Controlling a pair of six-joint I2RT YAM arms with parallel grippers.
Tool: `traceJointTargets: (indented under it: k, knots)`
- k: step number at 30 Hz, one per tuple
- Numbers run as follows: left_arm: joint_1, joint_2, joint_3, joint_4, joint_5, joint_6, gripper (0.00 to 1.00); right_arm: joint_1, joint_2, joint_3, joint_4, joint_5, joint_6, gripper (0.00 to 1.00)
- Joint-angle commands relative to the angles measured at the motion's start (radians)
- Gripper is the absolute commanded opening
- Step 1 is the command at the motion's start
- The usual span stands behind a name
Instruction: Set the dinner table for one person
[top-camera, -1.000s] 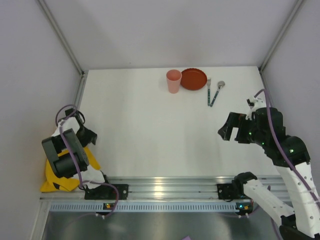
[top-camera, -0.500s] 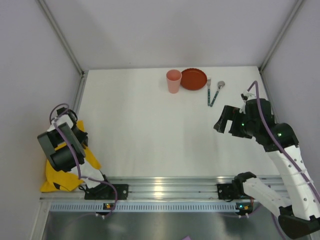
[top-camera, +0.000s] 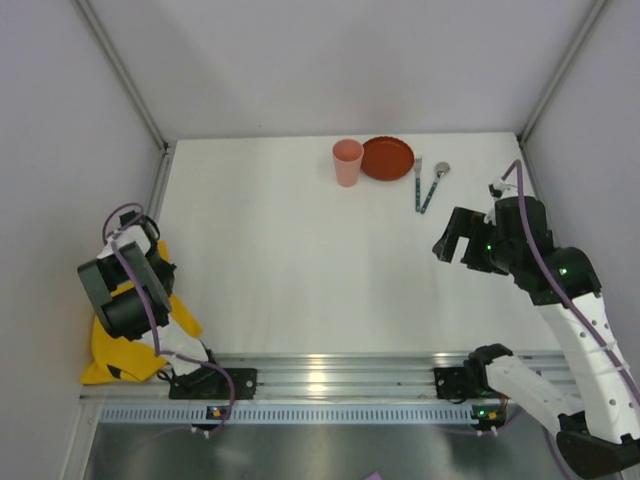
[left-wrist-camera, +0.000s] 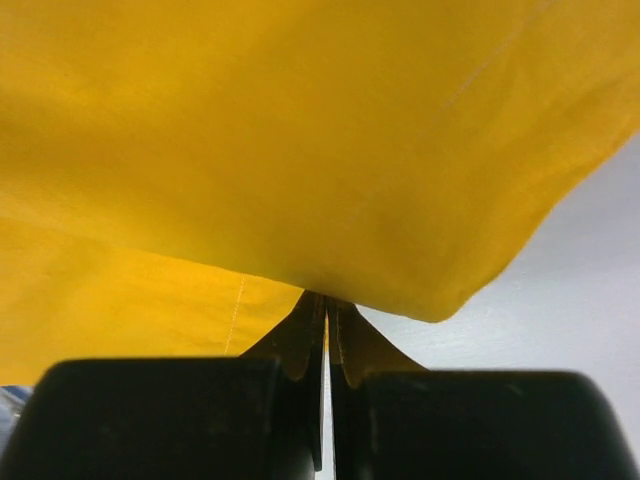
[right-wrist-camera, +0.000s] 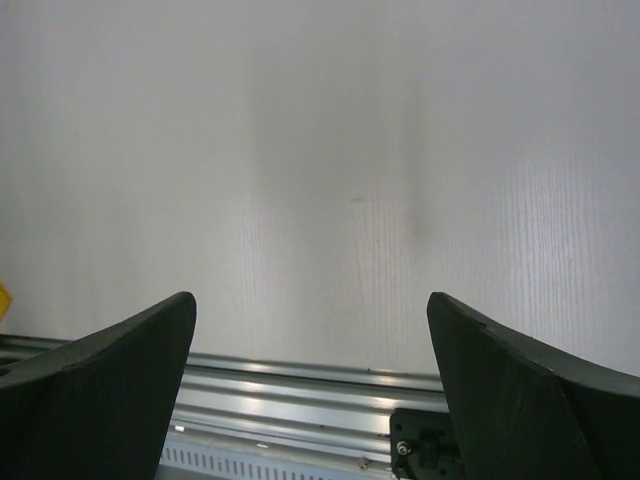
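The white dinner table (top-camera: 300, 270) carries a pink cup (top-camera: 347, 162), a red plate (top-camera: 388, 158), a fork (top-camera: 418, 183) and a spoon (top-camera: 434, 187) at its far edge. A yellow cloth mat (top-camera: 108, 358) lies bunched at the near left corner, partly under the left arm. My left gripper (left-wrist-camera: 327, 300) is shut on a fold of that yellow cloth (left-wrist-camera: 300, 150), which fills the left wrist view. Over the table's right side my right gripper (top-camera: 455, 245) hangs open, with only bare tabletop (right-wrist-camera: 330, 150) between its fingers (right-wrist-camera: 120, 380).
Silver metal rails (top-camera: 330, 375) run along the near edge, where both arm bases are bolted. Grey walls close in on the left, right and back. The rail and a black base bracket (right-wrist-camera: 430, 450) show low in the right wrist view.
The left gripper has closed on the yellow cloth and its arm has shifted slightly at the left corner. The right arm has drifted a little toward the far side, staying open.
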Motion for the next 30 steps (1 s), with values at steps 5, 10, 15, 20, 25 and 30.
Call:
traceJointTargets:
  k: [5,10,15,20,25,30]
  knots:
    - [-0.491,0.006,0.016,-0.015,-0.076,-0.188,0.00,0.013,-0.075,0.024,0.000,0.167,-0.027,1.00]
    - [-0.880,0.117,0.225,-0.101,-0.061,-0.370,0.00,0.010,-0.124,-0.002,-0.011,0.216,-0.059,1.00]
    - [-1.184,0.303,0.596,-0.166,0.032,-0.410,0.03,0.010,-0.155,-0.039,-0.014,0.254,-0.062,1.00]
    - [-1.325,0.461,0.979,-0.234,0.135,-0.374,0.98,0.010,-0.155,-0.064,-0.002,0.259,-0.053,1.00]
    - [-1.327,0.366,1.026,-0.238,0.179,-0.380,0.98,0.012,-0.118,-0.064,0.064,0.184,-0.048,1.00]
    - [-1.294,0.149,0.927,-0.299,0.003,-0.354,0.98,0.010,0.004,-0.134,0.301,-0.263,-0.068,1.00]
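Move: The left hand, shut on the yellow cloth just above the table at its left edge, is to take it to the open middle of the table, about 38 cm to its right and 10 cm ahead. The bunched cloth's middle lies some 10 cm back and 4 cm left; the cup is about 50 cm right and 28 cm ahead, the plate 63 cm right and 35 cm ahead. From the right hand, that open spot is roughly 33 cm left, 13 cm ahead and 25 cm below. The left hand, still gripping the cloth, whips it fast to the right and some 10 cm forward, low over the table towards the open middle, then opens wide after roughly 40 cm, lets go and runs on right while rising about 15 cm, the wrist swinging some 60 degrees clockwise and its fingers tipping outward. The empty right hand, fingers wide open, draws aside about 5 cm to its right and comes back. ##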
